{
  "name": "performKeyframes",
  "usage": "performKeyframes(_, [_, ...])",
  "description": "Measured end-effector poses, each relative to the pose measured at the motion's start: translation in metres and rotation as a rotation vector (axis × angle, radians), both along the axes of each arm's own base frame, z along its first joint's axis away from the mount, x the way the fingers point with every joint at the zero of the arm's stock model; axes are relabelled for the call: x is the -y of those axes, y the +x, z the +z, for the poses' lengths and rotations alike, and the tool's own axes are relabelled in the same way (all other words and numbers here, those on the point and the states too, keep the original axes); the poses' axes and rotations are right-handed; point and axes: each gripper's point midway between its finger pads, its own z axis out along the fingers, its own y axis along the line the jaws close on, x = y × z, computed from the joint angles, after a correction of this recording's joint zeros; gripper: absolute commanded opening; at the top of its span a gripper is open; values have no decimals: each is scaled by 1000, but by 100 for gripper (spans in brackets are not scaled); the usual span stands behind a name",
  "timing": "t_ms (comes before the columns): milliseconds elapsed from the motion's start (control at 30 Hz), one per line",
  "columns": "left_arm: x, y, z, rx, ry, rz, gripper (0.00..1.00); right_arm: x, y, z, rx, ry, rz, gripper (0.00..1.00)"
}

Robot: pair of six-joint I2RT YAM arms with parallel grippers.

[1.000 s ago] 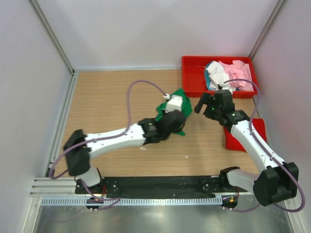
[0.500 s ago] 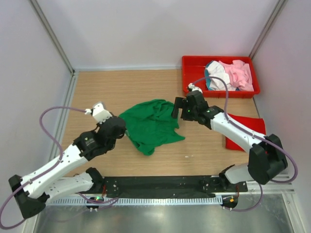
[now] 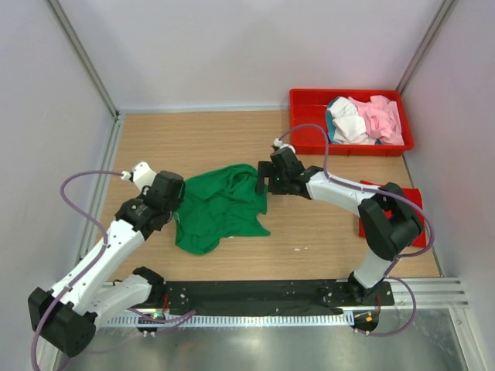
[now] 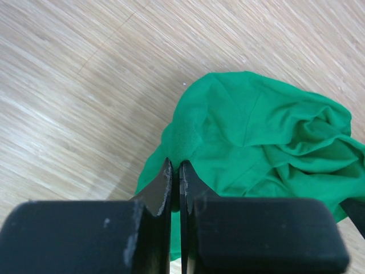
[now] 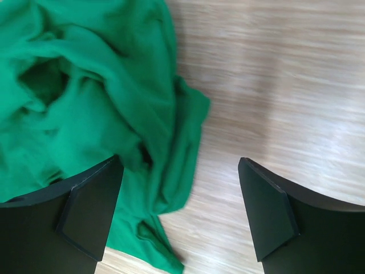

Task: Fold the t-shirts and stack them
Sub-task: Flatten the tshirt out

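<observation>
A bright green t-shirt (image 3: pixel 220 205) lies crumpled in the middle of the table. My left gripper (image 3: pixel 178 207) is shut on its left edge; in the left wrist view the jaws (image 4: pixel 175 165) pinch a fold of the green t-shirt (image 4: pixel 256 137). My right gripper (image 3: pixel 261 184) stands open over the shirt's right edge. In the right wrist view the green t-shirt (image 5: pixel 85 85) has a loose edge lying between the wide-spread fingers of the right gripper (image 5: pixel 179 162). A red t-shirt (image 3: pixel 415 202) lies flat at the right, partly hidden by the right arm.
A red plastic tray (image 3: pixel 309 97) at the back right holds a pink t-shirt (image 3: pixel 379 116), a white one (image 3: pixel 346 122) and a teal one (image 3: pixel 330 124). Walls close in the table on the left, back and right.
My left gripper has dragged the green t-shirt leftwards, spreading it out. The right gripper has travelled left from near the tray to the shirt's right edge.
</observation>
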Motion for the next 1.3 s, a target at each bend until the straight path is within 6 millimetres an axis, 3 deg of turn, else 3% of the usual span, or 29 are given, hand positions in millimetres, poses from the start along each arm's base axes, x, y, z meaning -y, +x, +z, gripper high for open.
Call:
performKeyframes(133, [-7,4,0,-6,-27,22,0,-24,2,5,25,42,49,77])
performKeyframes(200, [-10,5,-1,-8,-33,28,0,-37,1,5,34,57,80,53])
performKeyframes(233, [-11,5,-2,-9,-36,28,0,-42,1,3,34,61,90,24])
performKeyframes(267, [-12,5,-2,-12,-37,27,0,-46,1,0,31,57,101,6])
performKeyframes(300, [-12,5,-3,-14,-39,27,0,-50,2,-4,24,55,104,1])
performKeyframes(400, [-15,4,-2,-17,-31,20,0,-46,2,-9,5,28,88,1])
performKeyframes(467, [-17,3,3,-20,-26,14,0,-36,-2,1,12,2,72,1])
performKeyframes(533, [-17,3,14,-7,-26,-1,1,-16,-9,32,51,-33,47,1])
performKeyframes(600, [-14,6,33,29,-34,-25,0,6,-15,76,126,-60,15,1])
performKeyframes(733, [-3,10,89,108,-49,-121,0,51,-33,173,271,-103,-45,1])
performKeyframes(800, [3,12,123,151,-54,-175,0,69,-42,208,319,-105,-75,1])
performKeyframes(867, [9,15,152,207,-67,-218,0,85,-54,224,344,-103,-102,1])
performKeyframes(933, [13,15,160,216,-69,-247,0,99,-70,217,329,-106,-118,1])
performKeyframes(1000, [16,16,143,174,-67,-260,0,108,-82,185,271,-133,-128,1])
performKeyframes(1067, [17,17,112,95,-54,-264,0,117,-95,138,179,-197,-128,1])
performKeyframes(1200, [18,17,21,-151,-18,-251,0,125,-104,42,-11,-366,-111,1])
performKeyframes(1300, [17,19,-28,-292,4,-231,1,122,-92,8,-67,-447,-104,1])
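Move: The right hand, open and low, has the t-shirt's bunched right edge about 5 cm to its left, level ahead and some 2 cm below; the t-shirt's middle is around 12 cm left and 8 cm back. The red bin is about 23 cm right and 16 cm ahead, the red cloth some 34 cm right and 10 cm back. From the left hand, already pinching the t-shirt's left end, that bunched edge is roughly 20 cm right, 8 cm ahead and 6 cm lower. Leftward first, about 5 cm and low, the right hand slides onto the bunched edge and shuts on it. It then swings up some 20 cm, going right and back, and comes down quickly, rolling its right side up. The left hand keeps its pinch, rises about 15 cm almost in step and drops a little below its start, fingers tipping down, so that both shake the t-shirt. ##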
